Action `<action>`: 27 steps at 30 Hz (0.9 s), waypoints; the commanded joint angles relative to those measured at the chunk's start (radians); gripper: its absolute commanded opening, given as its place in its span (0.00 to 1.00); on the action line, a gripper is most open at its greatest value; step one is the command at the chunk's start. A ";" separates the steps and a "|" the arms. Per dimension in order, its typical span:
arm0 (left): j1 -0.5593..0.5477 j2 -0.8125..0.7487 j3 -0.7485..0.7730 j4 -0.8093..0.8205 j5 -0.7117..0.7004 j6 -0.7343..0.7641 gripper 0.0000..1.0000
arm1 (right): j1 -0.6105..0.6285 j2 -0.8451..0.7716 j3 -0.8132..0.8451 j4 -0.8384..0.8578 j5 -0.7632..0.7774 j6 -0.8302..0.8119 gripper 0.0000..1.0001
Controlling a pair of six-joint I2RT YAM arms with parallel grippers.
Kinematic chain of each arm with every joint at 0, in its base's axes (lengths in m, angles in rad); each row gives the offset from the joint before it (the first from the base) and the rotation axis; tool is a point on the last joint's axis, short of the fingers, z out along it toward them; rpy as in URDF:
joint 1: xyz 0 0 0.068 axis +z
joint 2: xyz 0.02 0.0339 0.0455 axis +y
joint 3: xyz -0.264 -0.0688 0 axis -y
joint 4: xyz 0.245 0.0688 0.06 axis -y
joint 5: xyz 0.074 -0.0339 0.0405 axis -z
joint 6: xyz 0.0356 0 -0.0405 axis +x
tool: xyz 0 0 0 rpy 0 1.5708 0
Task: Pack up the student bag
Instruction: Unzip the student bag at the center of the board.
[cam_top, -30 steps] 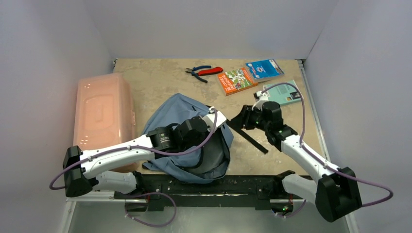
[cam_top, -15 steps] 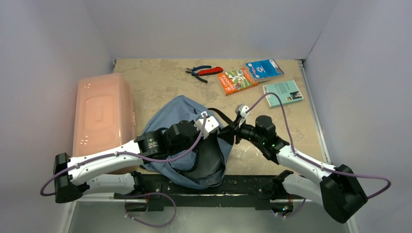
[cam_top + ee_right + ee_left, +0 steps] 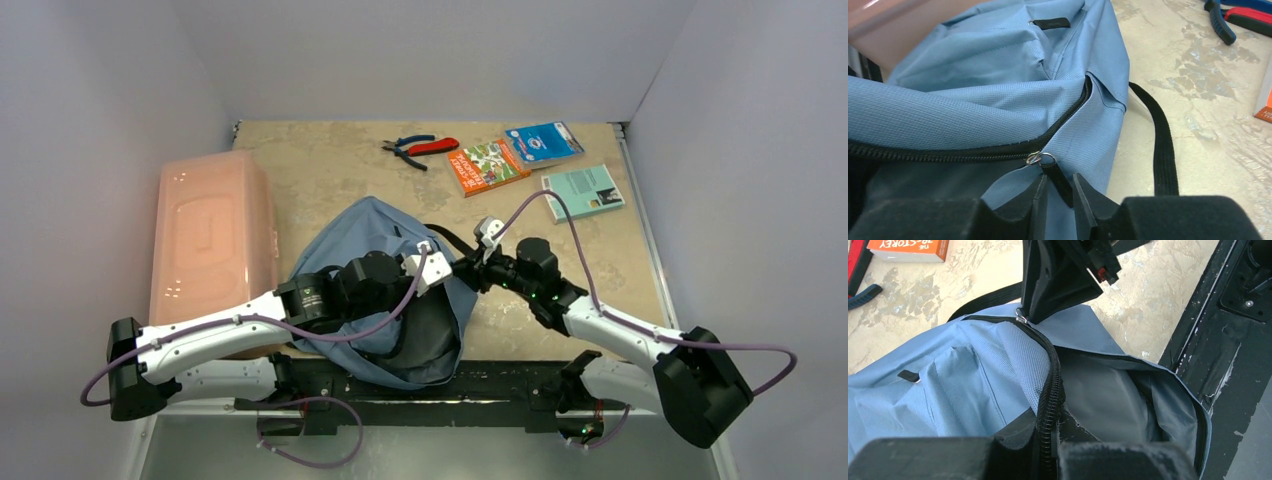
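Observation:
The student bag (image 3: 360, 225), soft grey-blue with dark zip trim, lies in the middle of the table with its main mouth gaping toward the near edge. My left gripper (image 3: 1050, 450) is shut on the bag's zip edge (image 3: 1050, 390) and holds the mouth up, so the grey lining (image 3: 1108, 395) shows. My right gripper (image 3: 1058, 187) is at the zip's end. Its jaws stand a narrow gap apart, with the black zip pull tab (image 3: 1062, 184) between them, just under the metal ring (image 3: 1040, 159). From above, the two grippers meet at the bag's right side (image 3: 455, 270).
A translucent pink box (image 3: 212, 230) lies left of the bag. Pliers (image 3: 420, 147), an orange book (image 3: 487, 166), a blue packet (image 3: 543, 143) and a teal booklet (image 3: 583, 192) lie at the back right. A black strap (image 3: 1160, 145) trails on the table. A black rail (image 3: 480, 380) runs along the near edge.
My right arm swung left from the strap to the bag's zip end and its jaws narrowed around the pull tab. The left gripper shifted slightly toward the near edge, still holding the zip edge.

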 commanded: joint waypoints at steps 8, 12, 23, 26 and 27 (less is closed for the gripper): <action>-0.002 0.036 -0.017 0.078 0.085 -0.001 0.00 | 0.001 0.023 0.144 -0.154 0.116 0.049 0.00; -0.001 0.123 -0.026 0.086 0.226 -0.125 0.06 | 0.002 0.029 0.206 -0.313 0.213 0.202 0.00; 0.257 0.067 -0.094 0.378 0.644 -0.520 0.76 | 0.012 -0.120 0.051 -0.255 0.265 0.326 0.00; 0.349 0.114 -0.043 0.432 0.711 -0.621 0.78 | 0.015 -0.106 0.073 -0.273 0.246 0.295 0.00; 0.374 0.152 -0.017 0.433 0.732 -0.657 0.76 | 0.015 -0.109 0.072 -0.266 0.233 0.291 0.00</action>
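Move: The right hand's parted fingers already straddle the bag's main zipper pull, about 1 cm ahead and 1 cm to the left, level with it. From that hand the pocket pull lies some 9 cm ahead, 13 cm left and 4 cm down; the black strap is about 6 cm ahead, 2 cm left and 6 cm down. From the left hand, holding the zip edge, the zipper pull is roughly 6 cm ahead, 9 cm right and 4 cm down. Right fingers pinch the zipper pull and draw about 3 cm right; left releases the bag edge, dips, rises. ##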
